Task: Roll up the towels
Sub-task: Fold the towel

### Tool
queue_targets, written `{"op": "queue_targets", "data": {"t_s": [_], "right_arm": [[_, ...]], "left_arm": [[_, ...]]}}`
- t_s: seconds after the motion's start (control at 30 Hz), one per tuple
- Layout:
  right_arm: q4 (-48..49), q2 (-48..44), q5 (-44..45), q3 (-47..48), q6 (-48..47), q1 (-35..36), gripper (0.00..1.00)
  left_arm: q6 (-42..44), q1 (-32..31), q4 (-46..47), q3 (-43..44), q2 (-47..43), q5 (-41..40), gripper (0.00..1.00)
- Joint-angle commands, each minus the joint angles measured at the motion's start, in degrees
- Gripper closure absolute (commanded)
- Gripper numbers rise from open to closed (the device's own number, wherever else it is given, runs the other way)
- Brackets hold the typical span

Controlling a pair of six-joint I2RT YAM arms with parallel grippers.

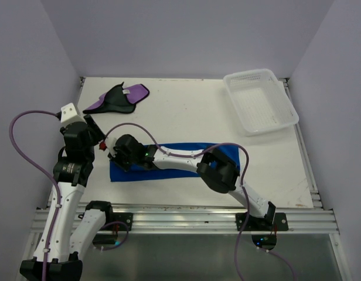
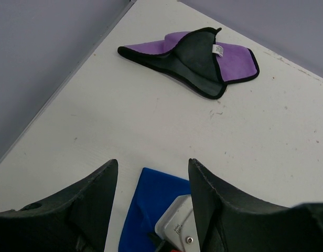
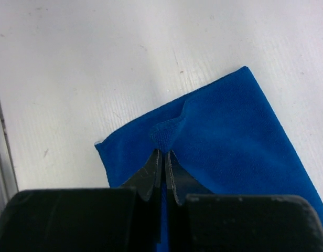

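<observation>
The blue towel lies folded into a long strip across the middle of the table. My right gripper reaches to its left end and is shut on a pinched-up fold of the blue towel; the closed right gripper holds cloth between its tips. My left gripper hovers open just left of that end. In the left wrist view, the left gripper has a corner of the blue towel below its gap. The purple towel, black side partly up with a white tag, lies crumpled at the back left, also visible from the left wrist as the purple towel.
A white mesh basket stands at the back right corner. The right wrist's grey camera housing sits close beside my left fingers. Grey walls enclose the table on three sides; a metal rail runs along the near edge.
</observation>
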Motion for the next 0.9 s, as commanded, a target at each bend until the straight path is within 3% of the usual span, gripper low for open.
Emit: {"op": "queue_targets", "data": {"t_s": [0.0,0.87], "right_arm": [[2.56,-5.66,-1.95,-0.3,3.59,0.96,1.0],[4.05,-10.06,-3.62,-6.97,7.54,3.68,1.0]], "left_arm": [[0.28,-0.38,0.86,2.6,-0.08,0.22,0.4],[0.1,-0.29,1.48,1.99,0.54,0.74,0.4]]}}
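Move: The right hand already pinches the blue towel's upper layer near its left end; the towel's near-left corner lies about 6 cm back, 3 cm to its left and some 3 cm below. The towel's far-left corner is roughly 10 cm ahead and 3 cm left, the purple towel about 36 cm ahead and 6 cm left. From the idle left hand, the near-left corner is some 8 cm back, 3 cm left and 22 cm lower. Back towards the towel's near edge, the right hand draws the pinched blue cloth about 5 cm, first lifting it some 2 cm and then sinking the same amount on the way. The fingers stay shut on the cloth and keep pointing left and down; the wrist tilts only slightly. ##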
